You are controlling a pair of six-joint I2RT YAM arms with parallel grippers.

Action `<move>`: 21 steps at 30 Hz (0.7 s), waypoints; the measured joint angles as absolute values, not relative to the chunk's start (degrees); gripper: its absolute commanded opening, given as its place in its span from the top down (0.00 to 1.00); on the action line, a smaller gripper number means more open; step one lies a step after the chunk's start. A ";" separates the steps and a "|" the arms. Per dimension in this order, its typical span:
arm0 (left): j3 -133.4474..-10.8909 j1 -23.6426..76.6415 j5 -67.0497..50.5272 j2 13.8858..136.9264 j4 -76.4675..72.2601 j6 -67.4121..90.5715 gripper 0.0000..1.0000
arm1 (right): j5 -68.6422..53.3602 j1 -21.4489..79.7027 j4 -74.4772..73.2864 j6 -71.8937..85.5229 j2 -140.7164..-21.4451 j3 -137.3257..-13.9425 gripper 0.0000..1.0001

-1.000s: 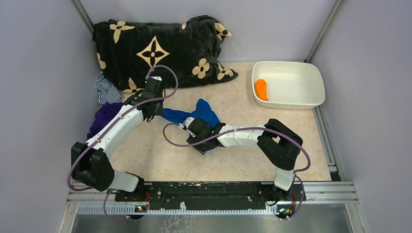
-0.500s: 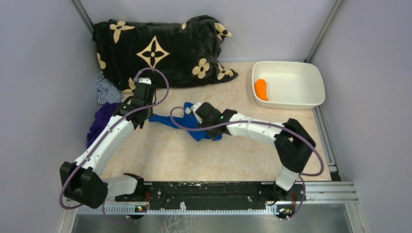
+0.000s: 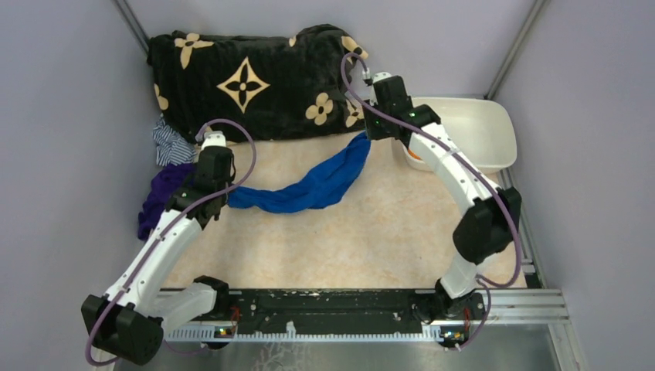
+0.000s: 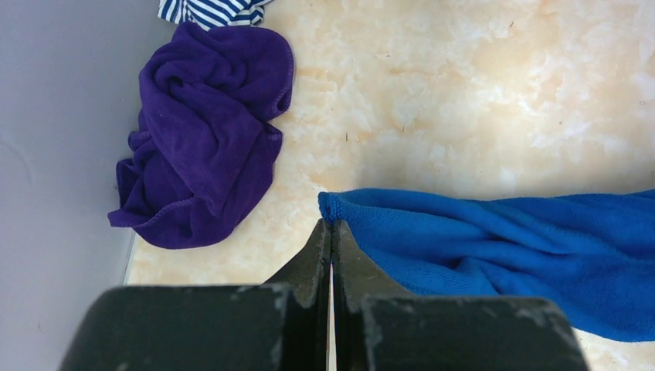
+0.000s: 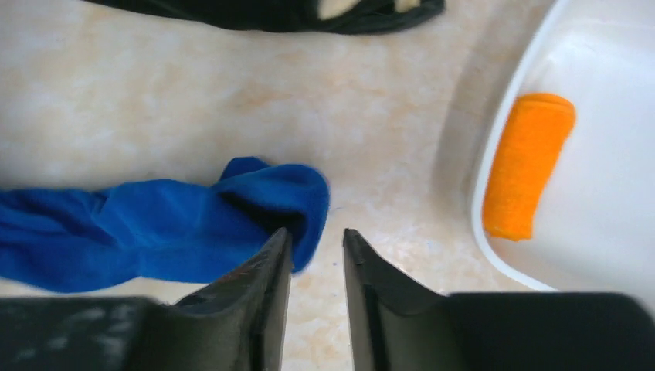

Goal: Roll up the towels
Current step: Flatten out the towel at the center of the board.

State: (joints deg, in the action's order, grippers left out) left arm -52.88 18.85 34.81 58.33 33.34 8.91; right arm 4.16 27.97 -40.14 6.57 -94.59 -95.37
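Observation:
The blue towel (image 3: pixel 309 185) lies drawn out in a long twisted band across the table. My left gripper (image 4: pixel 332 224) is shut on its left corner, well above the table; the same gripper (image 3: pixel 224 199) sits at the band's left end in the top view. My right gripper (image 5: pixel 317 236) is open at the towel's far right end (image 5: pixel 270 193). That end lies bunched beside its left finger, and bare table shows between the jaws. The orange towel (image 5: pixel 529 162) lies rolled in the white tub (image 5: pixel 610 93).
A crumpled purple cloth (image 4: pixel 201 139) and a striped cloth (image 3: pixel 171 143) lie by the left wall. The black flowered blanket (image 3: pixel 247 77) fills the back left. The white tub (image 3: pixel 479 131) stands at the back right, partly under my right arm.
The right arm swung from the middle of the table to the back right, drawing the bunched blue towel out into a long band, then its jaws parted. The left gripper shifted left, still holding its corner.

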 measured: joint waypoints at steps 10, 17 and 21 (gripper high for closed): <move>-51.44 16.97 32.10 60.51 31.09 8.91 1.00 | 4.27 32.40 -37.26 5.21 -101.95 -89.86 0.46; -51.42 15.75 29.89 61.25 30.57 8.91 1.00 | -0.12 37.41 -32.60 5.04 -101.73 -78.06 0.47; -51.31 15.20 28.88 61.34 30.11 8.91 1.00 | 0.30 38.28 -30.37 5.26 -101.75 -71.90 0.44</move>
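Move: The blue towel hangs between the hands. Its middle is about 9 cm back, 15 cm left and some 19 below the right hand, its freed right end right beside those fingers. From that hand the orange roll is about 5 cm ahead and 15 right, the white bin's middle 9 ahead and 27 right, both about 20 lower. From the left hand the towel's middle is 16 cm right and 14 below, the purple towel 17 left and 17 below. Down and back sweeps the right hand, sinking some 18 cm after a brief 2 cm push forward, then drawing back and left to the near edge of the blue towel, its fingers tipping about 20 degrees further down and opening on to about half. The left hand keeps its pinch on the towel's left end and sinks about 2 cm. ##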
